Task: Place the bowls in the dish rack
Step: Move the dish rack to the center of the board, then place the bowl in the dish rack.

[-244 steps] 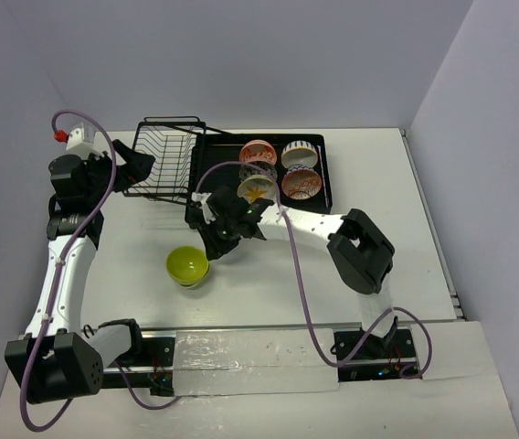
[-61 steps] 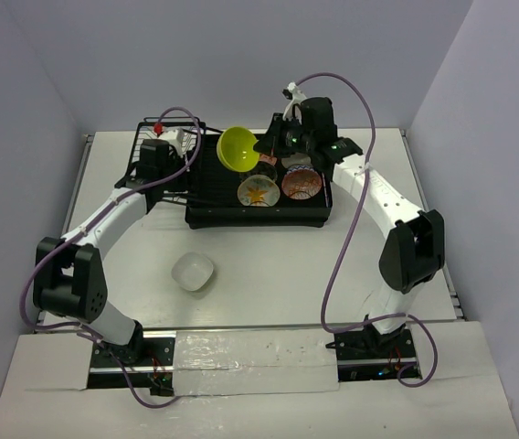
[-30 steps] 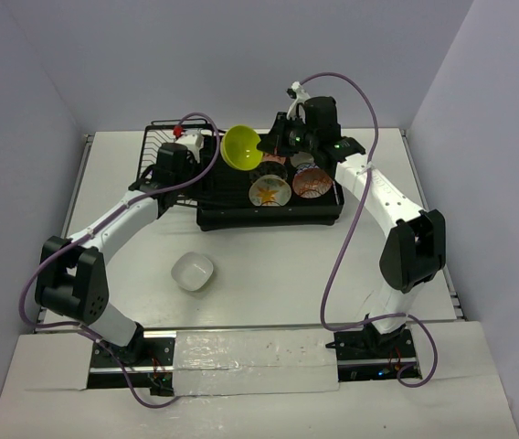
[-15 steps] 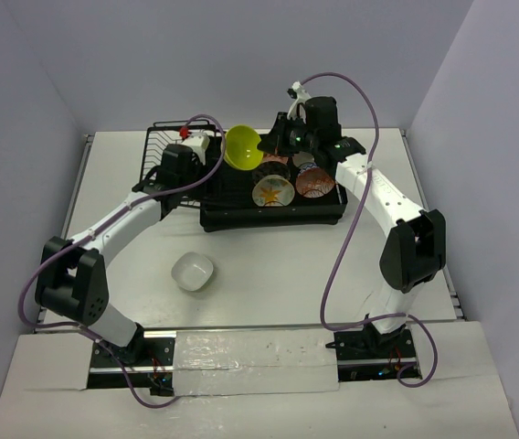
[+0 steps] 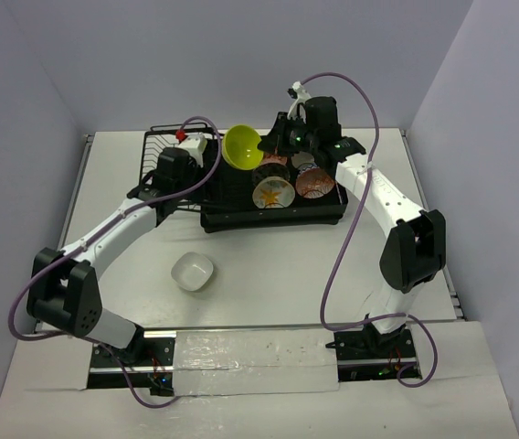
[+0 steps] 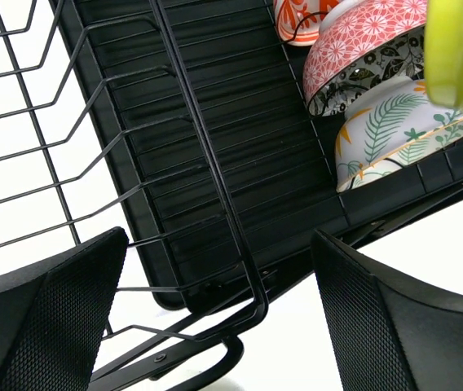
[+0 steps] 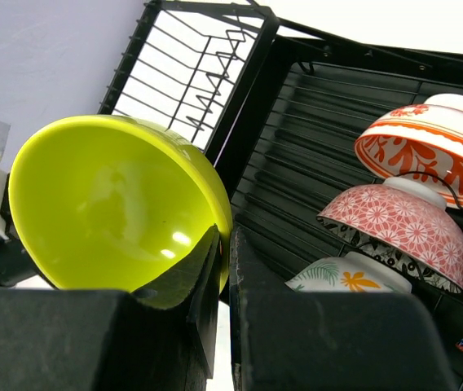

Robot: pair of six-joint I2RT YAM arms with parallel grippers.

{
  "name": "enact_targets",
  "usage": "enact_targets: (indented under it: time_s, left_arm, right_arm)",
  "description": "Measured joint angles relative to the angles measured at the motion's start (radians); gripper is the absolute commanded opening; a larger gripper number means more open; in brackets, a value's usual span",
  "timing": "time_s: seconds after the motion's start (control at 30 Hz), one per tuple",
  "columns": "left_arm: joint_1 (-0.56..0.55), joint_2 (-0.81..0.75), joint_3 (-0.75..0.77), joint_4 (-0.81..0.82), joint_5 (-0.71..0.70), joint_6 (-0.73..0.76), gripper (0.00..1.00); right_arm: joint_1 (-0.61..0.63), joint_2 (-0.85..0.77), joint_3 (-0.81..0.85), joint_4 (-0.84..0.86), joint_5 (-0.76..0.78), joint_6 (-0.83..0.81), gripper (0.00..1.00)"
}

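My right gripper (image 5: 269, 148) is shut on the rim of the lime green bowl (image 5: 241, 146), holding it tilted above the left part of the dish rack (image 5: 227, 197); one finger is inside the bowl (image 7: 109, 204), one outside. Five patterned bowls stand in the rack, including white with orange leaves (image 5: 273, 192), red-orange (image 5: 314, 183) and pink floral (image 7: 394, 228). The plain cream bowl (image 5: 193, 272) sits on the table in front. My left gripper (image 5: 182, 192) is open, its fingers (image 6: 44, 318) straddling the rack's wire frame (image 6: 215, 204) at the near-left corner.
The wire basket section (image 5: 164, 146) sticks out on the rack's left, under my left wrist. A fourth orange-and-white bowl (image 7: 435, 147) stands at the back of the tray. Purple cables loop over both arms. Walls close off the back and sides.
The green bowl went from the table up over the rack in my right gripper. In the last second the rack slid slightly right with my left gripper at it; the bowl barely moved.
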Motion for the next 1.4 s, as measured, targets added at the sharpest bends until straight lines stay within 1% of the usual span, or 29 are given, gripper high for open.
enact_targets:
  time_s: [0.2, 0.43, 0.7, 0.83, 1.13, 1.4]
  left_arm:
    - [0.025, -0.05, -0.037, 0.001, 0.006, -0.023, 0.99]
    - [0.096, -0.123, -0.05, 0.008, 0.016, -0.043, 0.99]
    - [0.143, -0.13, -0.053, 0.014, 0.023, -0.063, 0.99]
    - [0.161, -0.167, -0.075, 0.02, 0.002, -0.066, 0.99]
    - [0.23, -0.351, -0.127, 0.06, -0.11, -0.073, 0.99]
    - [0.276, -0.422, -0.167, 0.079, -0.181, -0.095, 0.99]
  right_arm:
    - [0.018, 0.0, 0.0, -0.001, 0.008, 0.005, 0.0]
    - [0.043, 0.005, 0.01, -0.007, 0.006, 0.005, 0.0]
    - [0.048, 0.047, 0.042, -0.008, 0.002, 0.016, 0.0]
    - [0.06, 0.097, 0.106, -0.013, 0.003, 0.016, 0.0]
    - [0.133, 0.235, 0.273, -0.014, -0.013, 0.05, 0.0]
    - [0.191, 0.398, 0.439, -0.042, -0.02, 0.077, 0.0]
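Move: From my right hand, which already holds the lime green bowl by its rim, the rack's wire shelf lies about 27 cm left, 1 cm back and some 20 cm below. The leaf bowl in the rack is about 6 cm back, 3 cm right and 20 cm down, and the pale bowl on the table is 26 cm back and 18 cm left. From my empty left hand the wire shelf is about 14 cm left, 4 cm ahead and 10 cm below. I clear my left hand out of the way, sweeping it about 15 cm left and 10 cm up across the wire shelf, fingers still wide open, swinging some 25 degrees counter-clockwise and tipping upward. My right hand follows, slowly at first, then faster: it keeps its pinch on the green bowl's rim and carries it about 13 cm left towards the wire shelf, sinking slightly near the end as it turns a little counter-clockwise. ##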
